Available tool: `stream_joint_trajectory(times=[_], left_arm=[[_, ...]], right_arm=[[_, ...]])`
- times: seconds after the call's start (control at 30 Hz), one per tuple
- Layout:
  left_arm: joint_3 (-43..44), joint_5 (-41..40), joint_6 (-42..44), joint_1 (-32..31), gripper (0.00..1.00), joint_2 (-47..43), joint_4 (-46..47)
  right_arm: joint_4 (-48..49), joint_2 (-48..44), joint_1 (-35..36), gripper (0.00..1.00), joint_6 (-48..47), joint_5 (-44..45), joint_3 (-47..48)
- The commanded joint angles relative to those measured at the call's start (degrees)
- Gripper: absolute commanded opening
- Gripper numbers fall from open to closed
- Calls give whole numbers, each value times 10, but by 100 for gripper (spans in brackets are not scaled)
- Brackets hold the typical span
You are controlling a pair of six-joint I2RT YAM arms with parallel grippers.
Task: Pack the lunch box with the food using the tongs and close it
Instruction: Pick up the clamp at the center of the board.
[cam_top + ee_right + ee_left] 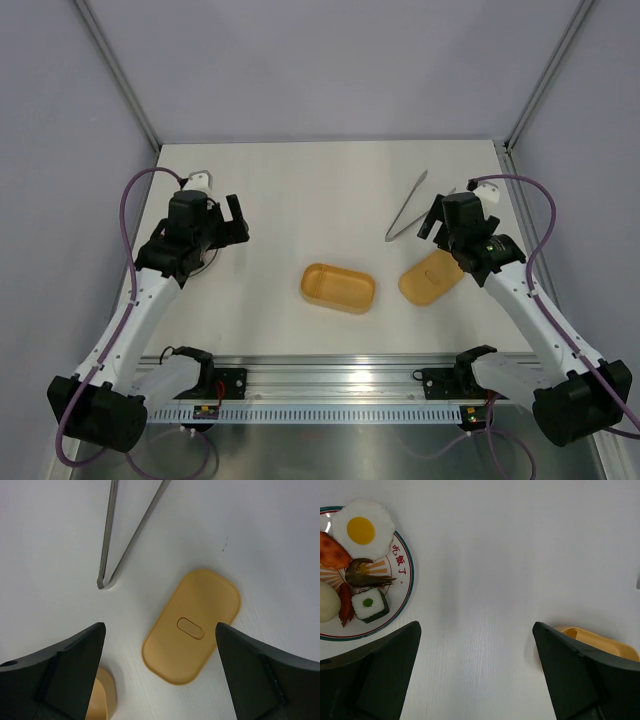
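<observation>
The yellow-orange lunch box (338, 288) lies open and empty at the table's middle; one end of it shows in the left wrist view (600, 642). Its lid (430, 277) rests flat to its right, apart from it. Silver tongs (405, 207) lie behind the lid. The food (361, 528) sits on a patterned plate (405, 562): a fried egg, shrimp, a rice piece, an orange-red piece and a white one. My left gripper (476, 625) hovers open between plate and box. Above the lid (200, 605) my right gripper (160, 625) is open, the tongs' joined end (103, 584) ahead of it.
In the top view the left arm (190, 235) hides the plate. Metal frame posts (120, 70) rise at the back corners, and a rail (330, 380) runs along the near edge. Bare white tabletop lies behind the box.
</observation>
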Motion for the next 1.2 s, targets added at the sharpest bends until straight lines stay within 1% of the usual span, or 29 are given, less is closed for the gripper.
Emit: stream_joint_trajectory(times=[0.0,0.43,0.67,0.73,0.77,0.87,0.9,0.93,1.0,1.03,1.17], left_arm=[[16,14,11,-2,99,-6,21],[21,14,3,-6,99,4,15],[27,15,-2,-9,99,5,8],[27,15,-3,-11,99,7,8],[27,15,-3,-12,99,7,6],[27,10,-8,-12,99,9,3],[28,9,-9,-12,99,10,1],[30,9,-10,-12,99,12,-2],[31,8,-10,-13,99,12,-5],[32,8,-8,-12,99,12,-7],[32,11,-9,-12,99,10,-9]], right_arm=[[-4,-7,-2,99,8,9,-1],[-15,-3,-2,99,20,4,-16],[-14,23,-3,99,53,-7,-15],[-7,40,-3,98,61,-10,-9],[7,46,-3,95,62,-17,-8],[18,100,-5,84,56,-41,23],[5,147,-15,76,59,-43,56],[3,171,-24,73,60,-64,70],[26,224,-60,71,58,-99,96],[37,239,-67,71,56,-119,102],[44,327,-89,70,46,-135,173]])
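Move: The clamp's middle is some 23 cm ahead of the empty right hand, about 2 cm to its left and roughly 17 cm below. The yellow lid is nearly underneath, about 4 cm ahead and 3 cm to the right; the lunch box lies some 21 cm to the left, level with the hand, both about as low. From the left hand, the clamp is about 26 cm ahead and 40 cm to the right, 19 cm down. Sinking about 8 cm, the right hand sweeps 7 cm forward towards the clamp, tipping down, fingers partly closing. ##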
